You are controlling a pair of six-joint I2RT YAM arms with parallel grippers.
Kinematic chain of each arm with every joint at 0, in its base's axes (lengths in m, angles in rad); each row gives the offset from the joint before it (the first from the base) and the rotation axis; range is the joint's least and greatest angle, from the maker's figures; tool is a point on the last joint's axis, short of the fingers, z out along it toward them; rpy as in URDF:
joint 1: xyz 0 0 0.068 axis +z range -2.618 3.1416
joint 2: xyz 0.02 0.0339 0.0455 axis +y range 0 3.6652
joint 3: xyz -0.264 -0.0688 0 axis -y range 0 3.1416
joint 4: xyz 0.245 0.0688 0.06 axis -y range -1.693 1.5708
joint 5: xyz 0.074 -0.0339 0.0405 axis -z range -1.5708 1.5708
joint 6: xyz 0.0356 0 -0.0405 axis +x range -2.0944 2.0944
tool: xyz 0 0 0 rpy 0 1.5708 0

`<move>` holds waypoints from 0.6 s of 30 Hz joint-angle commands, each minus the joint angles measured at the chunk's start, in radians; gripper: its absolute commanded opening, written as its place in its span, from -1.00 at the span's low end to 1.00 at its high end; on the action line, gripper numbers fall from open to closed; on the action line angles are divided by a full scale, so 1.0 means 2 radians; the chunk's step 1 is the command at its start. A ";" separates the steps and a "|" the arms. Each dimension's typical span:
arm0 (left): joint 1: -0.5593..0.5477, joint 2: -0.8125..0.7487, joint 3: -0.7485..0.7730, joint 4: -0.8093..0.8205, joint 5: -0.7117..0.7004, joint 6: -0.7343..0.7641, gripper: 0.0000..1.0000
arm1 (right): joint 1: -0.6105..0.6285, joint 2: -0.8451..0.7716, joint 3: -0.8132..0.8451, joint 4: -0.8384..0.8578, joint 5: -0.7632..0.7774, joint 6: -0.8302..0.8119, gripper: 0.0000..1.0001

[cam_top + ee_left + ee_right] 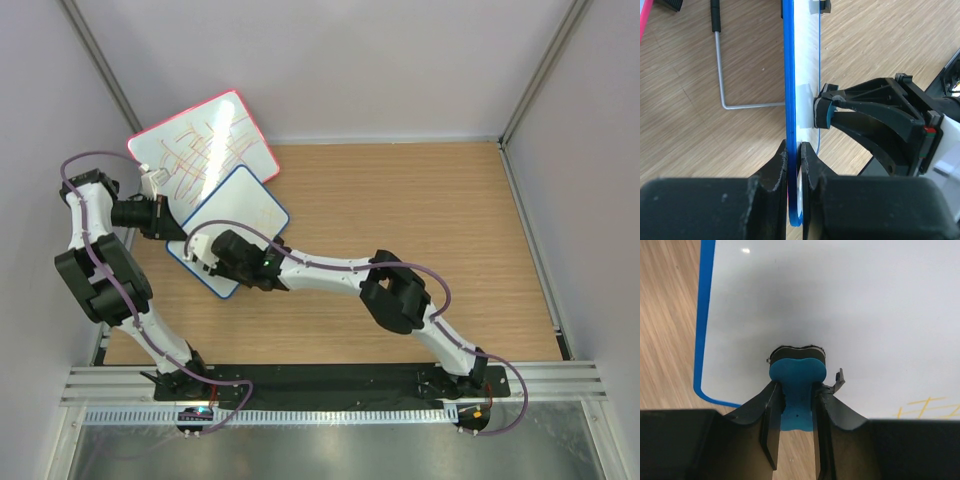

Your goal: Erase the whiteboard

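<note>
The whiteboard [243, 205], square with a thin blue frame, stands tilted at the table's back left, with faint yellow scribbles [267, 212] near its far corner. My left gripper [177, 229] is shut on its blue edge [789, 100], one jaw on each face, in the left wrist view [794, 156]. My right gripper [795, 400] is shut on a blue eraser [797, 371] whose dark pad presses flat against the white surface [840, 300] near a lower corner. Yellow marks [925, 408] lie to the eraser's right. From above, the right gripper [207, 262] covers the eraser.
A larger red-framed board [200, 148] covered in scribbles leans behind the whiteboard. A bent metal wire stand [721, 70] rests on the wooden table behind the blue frame. Grey walls close in at the left, back and right.
</note>
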 commanded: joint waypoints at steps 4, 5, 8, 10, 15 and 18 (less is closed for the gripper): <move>-0.012 -0.014 0.007 0.004 -0.030 0.027 -0.99 | -0.020 0.005 0.005 0.122 -0.004 0.076 -0.98; -0.012 -0.014 0.006 0.004 -0.031 0.027 -0.99 | -0.033 0.004 0.003 0.127 -0.004 0.088 -0.98; -0.012 -0.016 0.006 0.005 -0.031 0.025 -0.99 | -0.060 -0.005 -0.013 0.157 -0.006 0.137 -0.98; -0.013 -0.015 0.010 0.004 -0.033 0.023 -0.99 | -0.076 -0.011 -0.020 0.170 -0.004 0.171 -0.98; -0.013 -0.019 0.013 0.003 -0.032 0.025 -0.99 | -0.138 -0.005 -0.004 0.174 -0.016 0.257 -0.98; -0.016 -0.019 0.014 0.003 -0.031 0.025 -0.99 | -0.165 0.001 0.007 0.172 -0.016 0.298 -0.98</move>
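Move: The right hand, holding the eraser at the near end of the blue-framed whiteboard, works towards the middle of that board's far end, about 16 cm ahead, 9 cm to its right and 3 cm higher. The leftover yellow marks are roughly 9 cm ahead and 12 cm right, about level with the hand; the pink-framed board's middle lies some 23 cm straight ahead and slightly higher. From the left hand, the far end is about 10 cm ahead, 17 cm right and 4 cm lower. The right hand keeps its grip on the blue eraser and sweeps it along the slanted whiteboard from the near end towards the far end, first easing up and slightly left, then speeding forward and swinging back to the right, for about 13 cm forward with a 4 cm rise. As it goes, the wrist rolls so the hand's left side lifts by nearly 30 degrees while turning clockwise by over 20 and tipping a little down; the left hand stays put, still pinching the board's raised left edge to hold it against the strokes. ##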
